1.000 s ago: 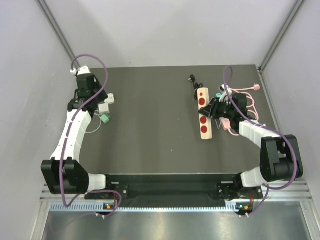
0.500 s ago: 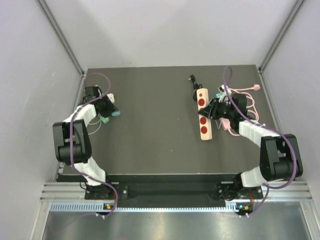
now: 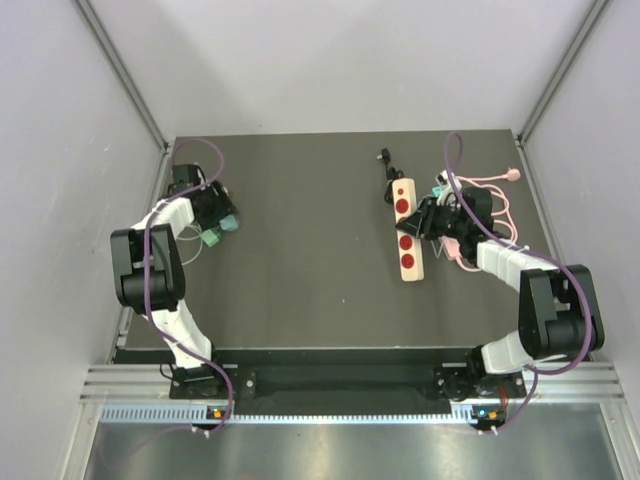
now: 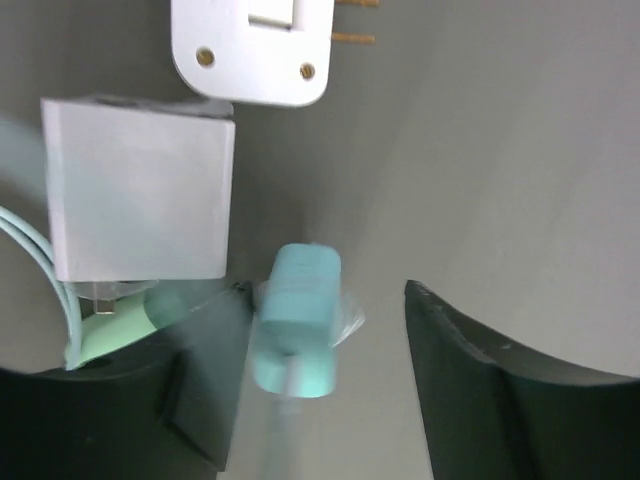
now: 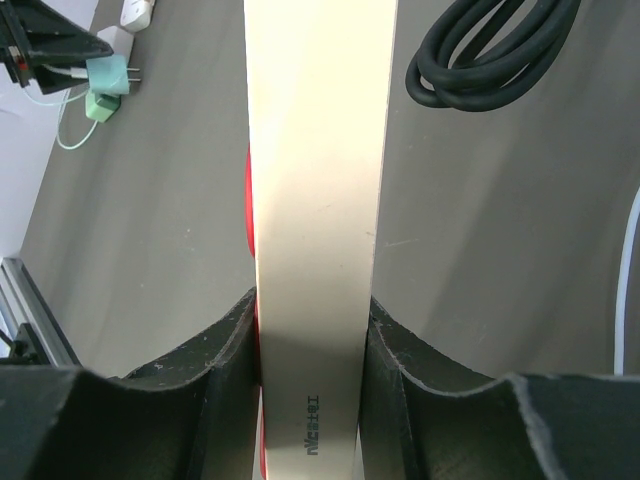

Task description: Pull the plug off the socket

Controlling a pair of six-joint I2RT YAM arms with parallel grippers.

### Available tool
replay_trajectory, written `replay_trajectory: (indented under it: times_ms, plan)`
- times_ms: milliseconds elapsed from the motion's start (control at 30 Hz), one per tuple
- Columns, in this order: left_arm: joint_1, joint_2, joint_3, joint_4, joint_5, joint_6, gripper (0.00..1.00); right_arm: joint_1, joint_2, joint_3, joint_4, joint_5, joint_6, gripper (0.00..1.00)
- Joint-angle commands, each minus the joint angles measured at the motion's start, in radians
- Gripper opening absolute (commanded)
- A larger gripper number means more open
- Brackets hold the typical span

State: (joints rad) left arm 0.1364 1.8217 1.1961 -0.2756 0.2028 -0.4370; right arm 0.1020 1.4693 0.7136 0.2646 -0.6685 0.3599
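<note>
The socket, a cream power strip [image 3: 407, 232] with red outlets, lies at the right of the dark table. My right gripper [image 3: 428, 222] is shut on its sides; in the right wrist view both fingers [image 5: 225, 350] press the strip [image 5: 320, 200]. No plug sits in its outlets. The teal plug [image 3: 226, 225] lies at the far left by my left gripper [image 3: 214, 220]. In the left wrist view the plug [image 4: 298, 320] is blurred, close to the left finger [image 4: 190, 385]. A wide gap separates it from the right finger, and the left gripper [image 4: 328, 300] is open.
A white square adapter [image 4: 140, 190], a white pronged plug [image 4: 255, 50] and a green plug [image 4: 110, 335] lie just beyond the teal one. A coiled black cable [image 5: 495, 55] sits past the strip's far end. Pink cables [image 3: 500, 200] trail at the right edge.
The left arm has come down toward the table. Its jaws have widened and let go of the teal plug. The right gripper and the strip have not moved.
</note>
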Motion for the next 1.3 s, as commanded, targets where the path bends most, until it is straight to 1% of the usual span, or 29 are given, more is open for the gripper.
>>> replay_trajectory:
  times_ms: [0, 67, 167, 333, 433, 467, 567, 833, 967, 1067, 1133, 1167, 1200, 1233, 1267]
  plan:
    - [0.005, -0.028, 0.054, -0.016, -0.031, 0.043, 0.68, -0.002, -0.001, 0.046, 0.117, -0.032, -0.015, 0.00]
    - [0.003, -0.042, 0.071, -0.042, -0.034, 0.055, 0.71, -0.002, -0.001, 0.046, 0.117, -0.032, -0.015, 0.00]
    - [0.002, -0.071, 0.082, -0.062, -0.034, 0.067, 0.80, -0.002, 0.003, 0.046, 0.117, -0.032, -0.015, 0.00]
    - [0.003, -0.113, 0.099, -0.112, -0.048, 0.076, 0.81, -0.002, 0.002, 0.044, 0.117, -0.032, -0.015, 0.00]
    - [0.005, -0.145, 0.100, -0.142, -0.118, 0.081, 0.83, -0.004, 0.000, 0.044, 0.117, -0.034, -0.015, 0.00]
    - [0.003, -0.150, 0.105, -0.151, -0.179, 0.080, 0.83, -0.002, -0.001, 0.044, 0.117, -0.034, -0.013, 0.00]
    - [0.003, -0.174, 0.109, -0.178, -0.236, 0.075, 0.85, -0.002, -0.001, 0.046, 0.117, -0.036, -0.015, 0.00]
    - [0.003, -0.234, 0.114, -0.198, -0.252, 0.075, 0.86, -0.002, -0.006, 0.046, 0.117, -0.032, -0.015, 0.00]
    - [0.002, -0.271, 0.091, -0.249, -0.276, 0.049, 0.86, -0.002, -0.003, 0.046, 0.119, -0.034, -0.015, 0.00]
    - [0.002, -0.343, 0.034, -0.243, -0.249, 0.031, 0.86, -0.002, 0.000, 0.046, 0.119, -0.037, -0.015, 0.00]
    - [0.002, -0.427, -0.015, -0.215, -0.224, 0.029, 0.86, -0.002, 0.003, 0.049, 0.119, -0.036, -0.010, 0.00]
    - [0.002, -0.458, -0.029, -0.206, -0.171, 0.030, 0.86, -0.002, 0.008, 0.049, 0.120, -0.036, -0.007, 0.00]
    - [0.002, -0.517, -0.041, -0.180, -0.146, 0.034, 0.86, -0.002, 0.011, 0.049, 0.122, -0.037, -0.001, 0.00]
    - [0.002, -0.545, -0.065, -0.166, -0.120, 0.038, 0.86, -0.002, 0.014, 0.050, 0.122, -0.039, 0.001, 0.00]
    - [0.002, -0.599, -0.079, -0.145, -0.061, 0.040, 0.86, -0.002, 0.023, 0.050, 0.125, -0.042, 0.002, 0.00]
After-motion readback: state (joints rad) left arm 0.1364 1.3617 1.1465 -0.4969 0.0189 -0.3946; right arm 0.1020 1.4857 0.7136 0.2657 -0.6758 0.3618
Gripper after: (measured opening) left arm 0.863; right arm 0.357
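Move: Right between the left hand's already parting fingers sits the cyan plug, about 1 cm ahead and 1 cm below. The white cube adapter stands roughly 5 cm to the hand's left and 3 cm ahead, the white switch plug some 8 cm ahead and 3 cm left, and the green plug about 5 cm left and 3 cm back, both about 3 cm lower. From the right hand, the cyan plug lies some 46 cm left, 7 cm ahead and 9 cm below. Opening its fingers further, nearly to full width, the left hand leaves the cyan plug and climbs about 12 cm in all. It drifts some 4 cm left on the way up, rolling about 15 degrees with its left side rising, then draws back about 6 cm more quickly, still rising and edging right again. ##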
